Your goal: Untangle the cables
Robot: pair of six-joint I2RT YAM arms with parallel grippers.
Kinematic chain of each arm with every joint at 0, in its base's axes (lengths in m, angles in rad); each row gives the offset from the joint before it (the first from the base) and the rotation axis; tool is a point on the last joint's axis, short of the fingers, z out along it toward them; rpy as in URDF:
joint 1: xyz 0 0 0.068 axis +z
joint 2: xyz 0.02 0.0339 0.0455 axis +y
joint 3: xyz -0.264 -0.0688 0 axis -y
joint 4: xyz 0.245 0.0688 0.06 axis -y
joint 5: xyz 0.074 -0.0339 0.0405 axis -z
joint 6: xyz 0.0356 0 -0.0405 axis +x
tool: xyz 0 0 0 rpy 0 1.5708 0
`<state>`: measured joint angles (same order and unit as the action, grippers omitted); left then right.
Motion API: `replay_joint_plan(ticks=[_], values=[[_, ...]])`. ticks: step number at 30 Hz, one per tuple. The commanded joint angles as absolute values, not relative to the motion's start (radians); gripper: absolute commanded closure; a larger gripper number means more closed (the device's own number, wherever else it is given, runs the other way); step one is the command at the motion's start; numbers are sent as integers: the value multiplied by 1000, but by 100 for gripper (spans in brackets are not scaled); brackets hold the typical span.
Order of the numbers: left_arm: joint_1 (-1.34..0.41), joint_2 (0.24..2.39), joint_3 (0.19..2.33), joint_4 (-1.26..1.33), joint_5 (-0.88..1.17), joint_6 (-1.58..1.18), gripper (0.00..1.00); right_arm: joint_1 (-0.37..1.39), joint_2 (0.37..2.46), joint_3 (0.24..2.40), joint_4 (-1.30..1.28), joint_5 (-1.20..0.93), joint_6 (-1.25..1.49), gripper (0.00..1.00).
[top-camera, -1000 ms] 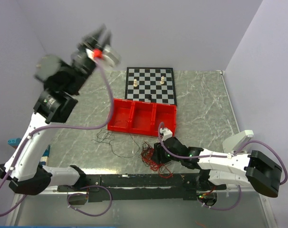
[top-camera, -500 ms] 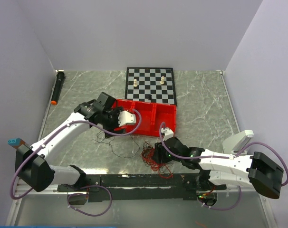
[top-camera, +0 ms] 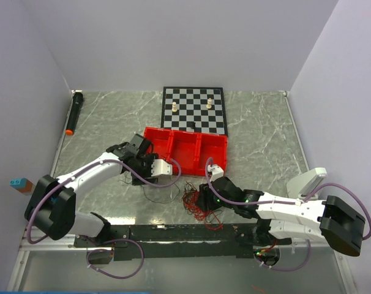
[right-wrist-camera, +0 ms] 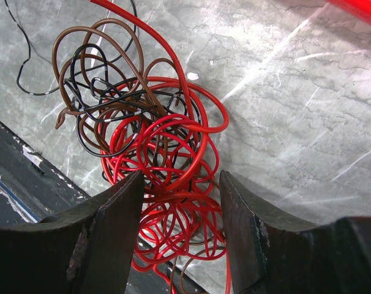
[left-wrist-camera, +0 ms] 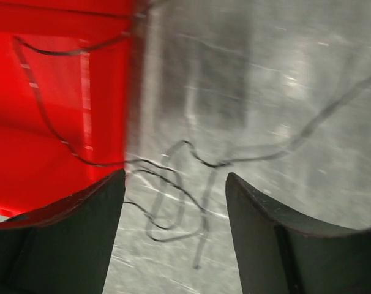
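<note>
The cables are a fist-sized tangle of thin red, brown and black wires near the table's front edge. My right gripper is open and its fingers straddle the red loops of the tangle; in the top view it sits right over the tangle. A loose thin black wire trails left from the tangle across the table. My left gripper is open and empty, low over this black wire, just beside the red tray's corner.
A red three-compartment tray stands mid-table, its wall close on the left in the left wrist view. A chessboard with a few pieces lies behind it. A black marker lies far left. A blue block sits at the left edge.
My left arm has swung down from high at the back left to the table by the tray's front left corner. The right arm and the tangle have not moved.
</note>
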<state>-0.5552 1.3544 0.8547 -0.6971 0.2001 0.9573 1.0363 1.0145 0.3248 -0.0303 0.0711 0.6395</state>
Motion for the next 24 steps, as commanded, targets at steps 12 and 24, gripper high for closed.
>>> replay_joint_plan(ticks=[12,24], values=[[-549,1379,808,-675,152,1100,56,1045,999,308,-57,97,653,42],[-549,1381,892,-561,139,1002,99,1045,989,308,-60,101,655,44]])
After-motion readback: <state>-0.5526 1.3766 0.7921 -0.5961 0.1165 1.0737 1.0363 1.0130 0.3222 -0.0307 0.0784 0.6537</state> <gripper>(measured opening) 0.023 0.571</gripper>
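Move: A loose loop of thin black cable lies about 2 cm below my open left fingers, some 1 cm farther out and 1 cm to the left. The red tray's middle is about 7 cm ahead of that hand and 13 cm to its right; the main tangle sits roughly 10 cm back and 18 cm right. From my right hand, the loop lies about 9 cm ahead and 18 cm left, roughly 1 cm lower. I close my left fingers from wide open to shut, pinching the black cable just beside the tray's near wall. The hand first edges forward about 2 cm, then draws back while sinking some 2 cm and easing about 2 cm left, and ends creeping forward again. My right hand stays put, half open around the tangle. ##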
